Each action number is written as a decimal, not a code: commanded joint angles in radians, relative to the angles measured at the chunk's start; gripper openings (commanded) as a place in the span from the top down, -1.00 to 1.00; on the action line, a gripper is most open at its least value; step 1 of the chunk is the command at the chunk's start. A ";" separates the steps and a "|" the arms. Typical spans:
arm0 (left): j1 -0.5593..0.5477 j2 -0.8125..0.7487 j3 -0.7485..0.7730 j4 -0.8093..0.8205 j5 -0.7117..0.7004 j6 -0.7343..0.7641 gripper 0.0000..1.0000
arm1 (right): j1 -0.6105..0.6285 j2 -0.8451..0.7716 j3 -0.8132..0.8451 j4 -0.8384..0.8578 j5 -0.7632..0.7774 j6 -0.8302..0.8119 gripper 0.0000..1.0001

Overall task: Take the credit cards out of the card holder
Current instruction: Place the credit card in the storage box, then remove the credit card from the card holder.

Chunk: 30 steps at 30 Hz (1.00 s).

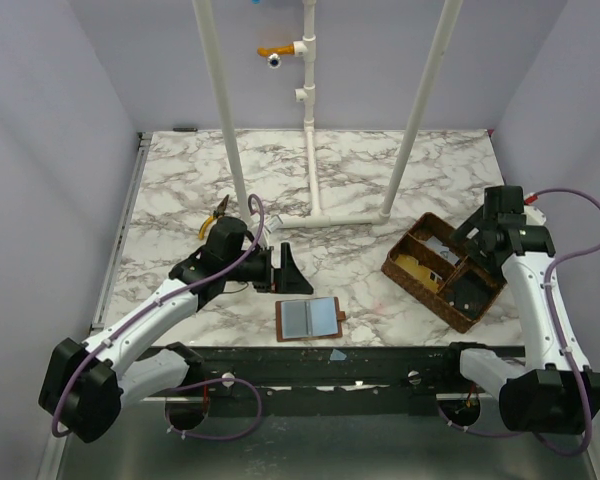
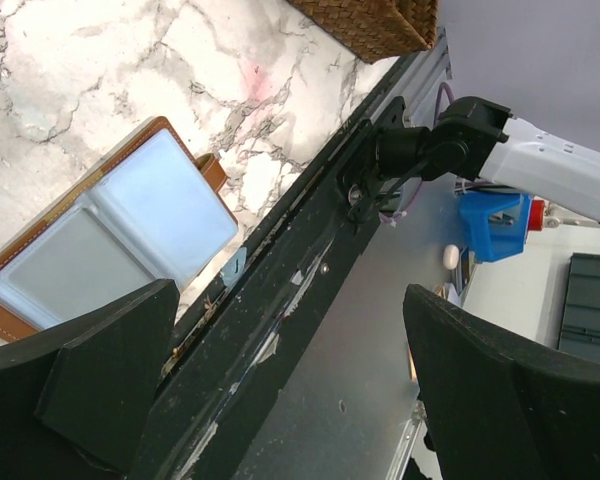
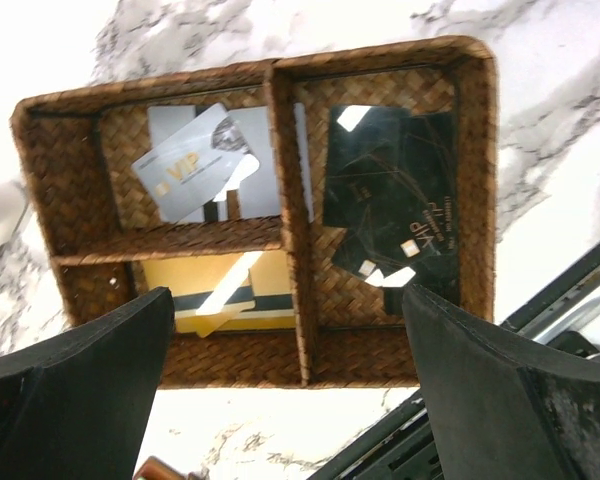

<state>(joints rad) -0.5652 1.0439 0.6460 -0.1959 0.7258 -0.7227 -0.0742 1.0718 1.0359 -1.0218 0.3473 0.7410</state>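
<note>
The card holder (image 1: 309, 319) lies open and flat near the table's front edge, and its blue-grey pockets (image 2: 110, 235) show no card in them. The credit cards lie in the woven basket (image 3: 475, 200). Grey ones (image 3: 195, 160) fill one compartment, yellow ones (image 3: 220, 290) another, and dark ones (image 3: 390, 190) the long one. My right gripper (image 3: 288, 320) hangs open above the basket (image 1: 420, 290), holding nothing. My left gripper (image 1: 280, 268) is open and empty, just behind the card holder. In the left wrist view the left gripper (image 2: 290, 330) faces the front rail.
A white pipe frame (image 1: 310, 120) stands at the back middle. A yellow-handled tool (image 1: 215, 215) lies behind the left arm. The black rail (image 1: 380, 365) runs along the front edge, with a small pale scrap (image 1: 337, 352) on it. Grey walls close in both sides.
</note>
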 commanded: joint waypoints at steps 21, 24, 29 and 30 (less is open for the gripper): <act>-0.002 -0.080 0.004 -0.162 -0.264 -0.032 -0.97 | 0.542 0.015 0.035 0.142 0.012 0.203 -1.00; 0.000 -0.085 0.007 -0.183 -0.310 -0.057 -0.97 | 0.696 0.090 0.064 0.162 0.066 0.253 -1.00; 0.007 -0.097 0.000 -0.213 -0.382 -0.092 -0.97 | 0.929 0.221 0.081 0.246 0.094 0.312 -1.00; 0.008 -0.100 -0.004 -0.216 -0.389 -0.098 -0.97 | 0.977 0.255 0.079 0.264 0.095 0.321 -1.00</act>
<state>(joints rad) -0.5640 0.9714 0.6460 -0.3733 0.4294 -0.7799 0.7673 1.2430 1.0946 -0.8413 0.3729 0.9829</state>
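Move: The open card holder lies some 36 cm to the right hand's left and 9 cm back towards the base, about 14 cm lower. Beneath this empty hand is the storage box: its dark-card compartment about 2 cm back and level sideways, its gold-card compartment around 11 cm to the left and 3 cm ahead, both roughly 12 cm down. From the left hand the card holder is about 3 cm right, 2 cm back and 14 cm below. Heading for the card holder with empty, wide-open fingers, the right hand rises 2 to 3 cm off the storage box, then sweeps fast to the left, about 24 cm in all, sinking back to its starting height and turning some 35 degrees counter-clockwise. The left hand, also open, eases about 3 cm left, slightly down and forward, turning about 15 degrees counter-clockwise. ##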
